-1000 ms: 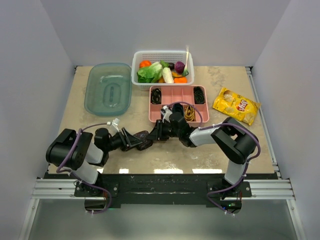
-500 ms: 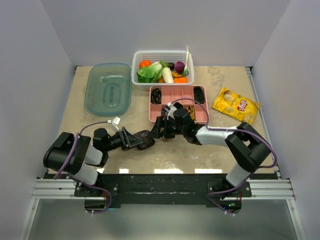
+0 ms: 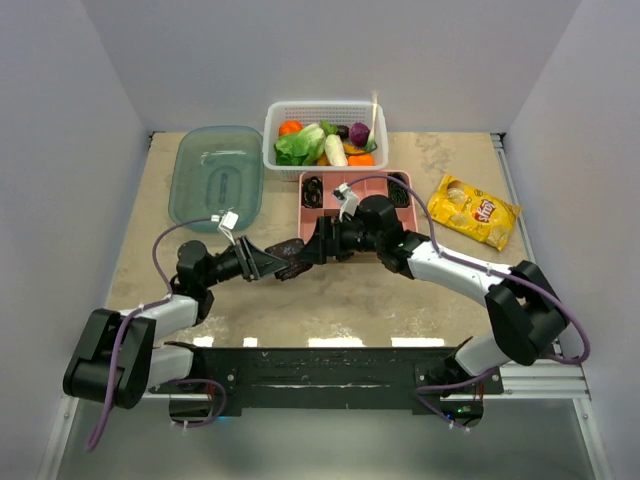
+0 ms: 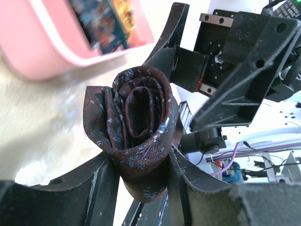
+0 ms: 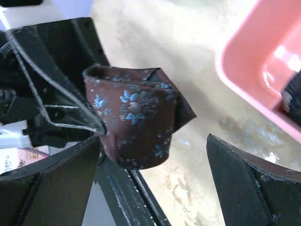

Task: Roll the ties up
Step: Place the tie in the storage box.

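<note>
A dark brown-maroon tie [image 3: 291, 263] with small blue flowers is rolled into a coil [image 4: 134, 127] and hangs above the table. My left gripper [image 3: 274, 262] is shut on it, its two fingers pressing the roll's lower sides [image 4: 141, 175]. From the right, my right gripper [image 3: 312, 246] faces the roll with its jaws wide open and apart from it [image 5: 153, 141]. In the right wrist view the tie's pointed flap [image 5: 136, 117] shows, with a left finger [image 5: 51, 87] beside it. The pink tray [image 3: 303, 212] just behind holds black coiled ties [image 3: 313, 190].
A white basket [image 3: 325, 112] of vegetables stands at the back. A teal plastic container [image 3: 215, 175] lies at the back left and a yellow chips bag [image 3: 472, 210] at the right. The pink tray's corner [image 5: 244, 61] is close to the right gripper.
The right gripper has opened and let go of the roll. Both arms have reached farther out, carrying the rolled tie up toward the pink tray's near left corner.
</note>
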{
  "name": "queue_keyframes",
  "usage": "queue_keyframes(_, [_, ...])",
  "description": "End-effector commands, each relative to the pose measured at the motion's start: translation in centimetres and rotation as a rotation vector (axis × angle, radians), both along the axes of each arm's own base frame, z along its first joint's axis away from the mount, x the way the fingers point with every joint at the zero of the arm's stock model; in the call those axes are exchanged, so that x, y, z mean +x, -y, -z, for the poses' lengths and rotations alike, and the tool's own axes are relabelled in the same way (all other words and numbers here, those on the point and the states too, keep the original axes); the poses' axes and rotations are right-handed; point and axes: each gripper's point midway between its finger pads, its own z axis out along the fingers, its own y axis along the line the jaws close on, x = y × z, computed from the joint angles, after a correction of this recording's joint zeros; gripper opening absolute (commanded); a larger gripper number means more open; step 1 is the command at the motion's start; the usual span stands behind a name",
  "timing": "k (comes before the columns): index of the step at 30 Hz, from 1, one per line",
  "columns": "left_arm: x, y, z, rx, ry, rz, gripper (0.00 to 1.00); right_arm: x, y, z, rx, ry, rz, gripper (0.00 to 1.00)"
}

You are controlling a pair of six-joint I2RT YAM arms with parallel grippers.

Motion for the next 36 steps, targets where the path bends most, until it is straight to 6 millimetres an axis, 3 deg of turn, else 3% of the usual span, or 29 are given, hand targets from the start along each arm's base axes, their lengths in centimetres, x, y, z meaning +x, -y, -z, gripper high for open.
queue_keyframes(1, [0.4, 0.4, -3.3, 0.007, 0.099, 0.037, 0.44, -0.6, -0.4, -5.3, 0.072, 0.101, -0.069, 0.99])
queue_keyframes(7, [0.2, 0.6, -6.5, -0.019, 0.165, 0.063, 0.44, -0.9, -0.4, -5.4, 0.062, 0.102, -0.089, 0.99])
queue_keyframes(13, [-0.4, 0.7, -8.4, -0.031, 0.214, 0.084, 0.44, -1.3, -0.9, -6.1, 0.101, 0.104, -0.119, 0.99])
queue_keyframes(33, [-1.9, 1.2, -11.4, -0.059, 0.283, 0.139, 0.44, -1.7, -2.5, -7.4, 0.231, 0.053, -0.171, 0.99])
queue_keyframes(36, [-2.0, 1.2, -11.6, -0.062, 0.289, 0.139, 0.44, -1.9, -2.6, -7.7, 0.245, 0.051, -0.177, 0.94])
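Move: The left fingers already hold the rolled tie, its middle about 3 cm to their right and 1 cm ahead; from the wide-open right gripper it lies some 4 cm left and 2 cm back, roughly level. The pink storage box is centred about 10 cm ahead, 9 cm right and 12 cm below the right hand. The clear tub lies some 19 cm ahead, 14 cm left and 12 cm below the left hand. Left lifts the still-pinched rolled tie about 8 cm; right, staying open, rises 6 cm and closes in around it. ##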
